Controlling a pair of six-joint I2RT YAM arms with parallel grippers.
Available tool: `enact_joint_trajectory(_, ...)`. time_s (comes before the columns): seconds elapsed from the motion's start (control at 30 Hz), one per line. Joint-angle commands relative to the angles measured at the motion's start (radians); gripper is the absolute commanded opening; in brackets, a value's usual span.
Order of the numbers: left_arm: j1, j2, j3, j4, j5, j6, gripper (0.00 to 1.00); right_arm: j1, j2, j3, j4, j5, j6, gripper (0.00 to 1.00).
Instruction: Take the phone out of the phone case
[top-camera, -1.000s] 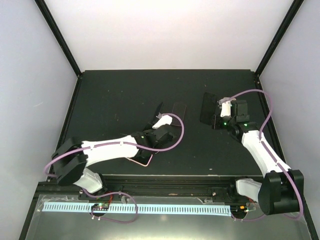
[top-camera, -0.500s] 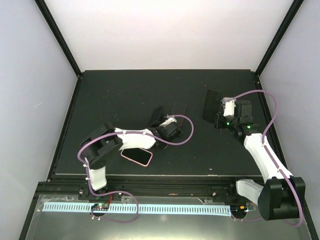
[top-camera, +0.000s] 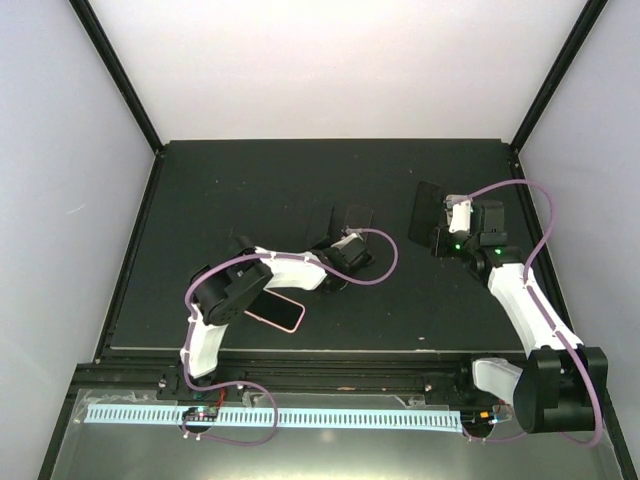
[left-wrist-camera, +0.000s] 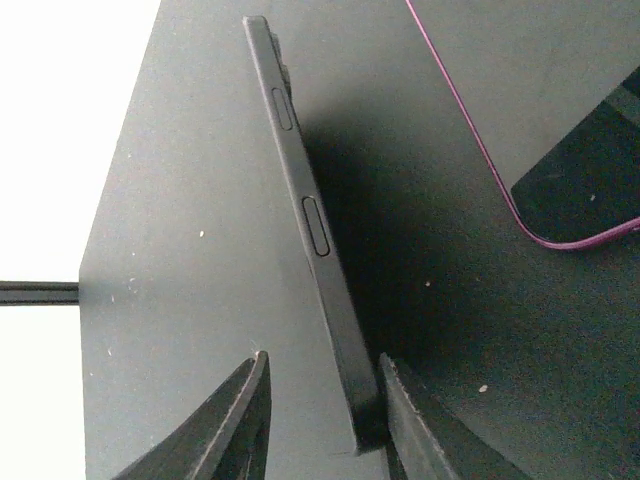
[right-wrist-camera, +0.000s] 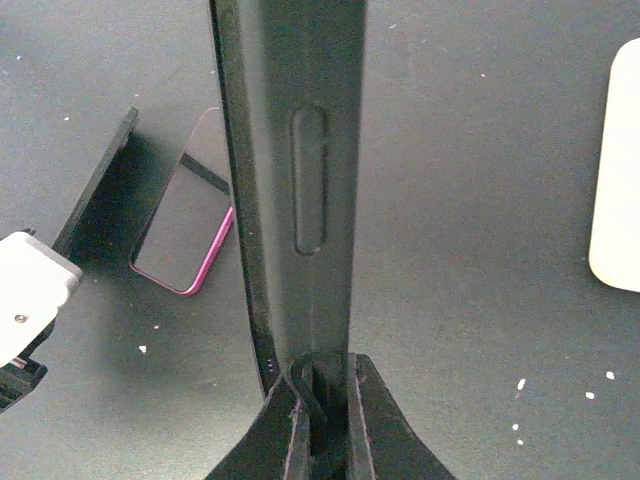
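Note:
The black phone (left-wrist-camera: 300, 200) stands on its long edge on the table, side buttons showing. It is at mid-table (top-camera: 320, 226) in the top view. My left gripper (left-wrist-camera: 323, 360) is open around its near end: the right finger touches it and the left finger stands clear. The top view shows this gripper (top-camera: 333, 242) just right of the phone. The black phone case (right-wrist-camera: 300, 150) is held upright, with my right gripper (right-wrist-camera: 325, 375) shut on its thin wall. Case (top-camera: 425, 208) and right gripper (top-camera: 441, 228) are at the right of the table, apart from the phone.
A pink-rimmed phone (top-camera: 357, 215) lies flat just beyond the left gripper, also seen in the right wrist view (right-wrist-camera: 190, 225). Another pink-rimmed phone (top-camera: 277, 312) lies flat near the front edge under the left arm. The left arm's purple cable (left-wrist-camera: 480, 130) loops beside the gripper.
The left arm shifted slightly right with the black phone and parted its jaws. The pink-rimmed phone near the front became uncovered. The right gripper shifted slightly with the case.

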Motion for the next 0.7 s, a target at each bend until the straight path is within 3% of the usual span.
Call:
enact_joint_trajectory(0.0, 0.007, 0.015, 0.044, 0.023, 0.011, 0.015, 0.32, -0.022, 0.009, -0.001, 0.032, -0.003, -0.013, 0.01)
enact_joint_trajectory(0.07, 0.006, 0.013, 0.046, 0.019, 0.001, -0.001, 0.34, -0.025, 0.007, -0.007, 0.04, 0.008, -0.012, 0.01)
enact_joint_trajectory(0.27, 0.004, -0.068, 0.013, -0.024, 0.053, -0.1, 0.59, -0.025, 0.038, 0.001, 0.051, 0.018, -0.035, 0.01)
enact_joint_trajectory(0.43, 0.003, -0.173, -0.041, -0.079, 0.119, -0.202, 0.66, -0.024, 0.059, 0.015, 0.048, -0.004, -0.087, 0.01)
enact_joint_trajectory(0.67, -0.003, -0.439, -0.174, -0.07, 0.296, -0.302, 0.74, -0.03, 0.058, 0.077, -0.015, -0.002, -0.18, 0.01)
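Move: The phone stands tilted on the table with its near end between the left fingers; its middle is roughly 5 cm ahead of that hand and 2 cm to its right. The bare pink-sided phone lies some 11 cm to the hand's right and 4 cm ahead, about 4 cm lower. The right hand holds the black phone case, its middle about 7 cm ahead and 3 cm left; the pale case lies 7 cm ahead, 7 cm right and 13 cm below. Staying low at first, the left hand spreads its already parting fingers wide and lets go of the phone's near end, then lifts away by about 5 cm and draws back some 3 cm, rolling about 20 degrees so that its left side dips. The right hand sinks slightly, keeping its pinch on the black case. ##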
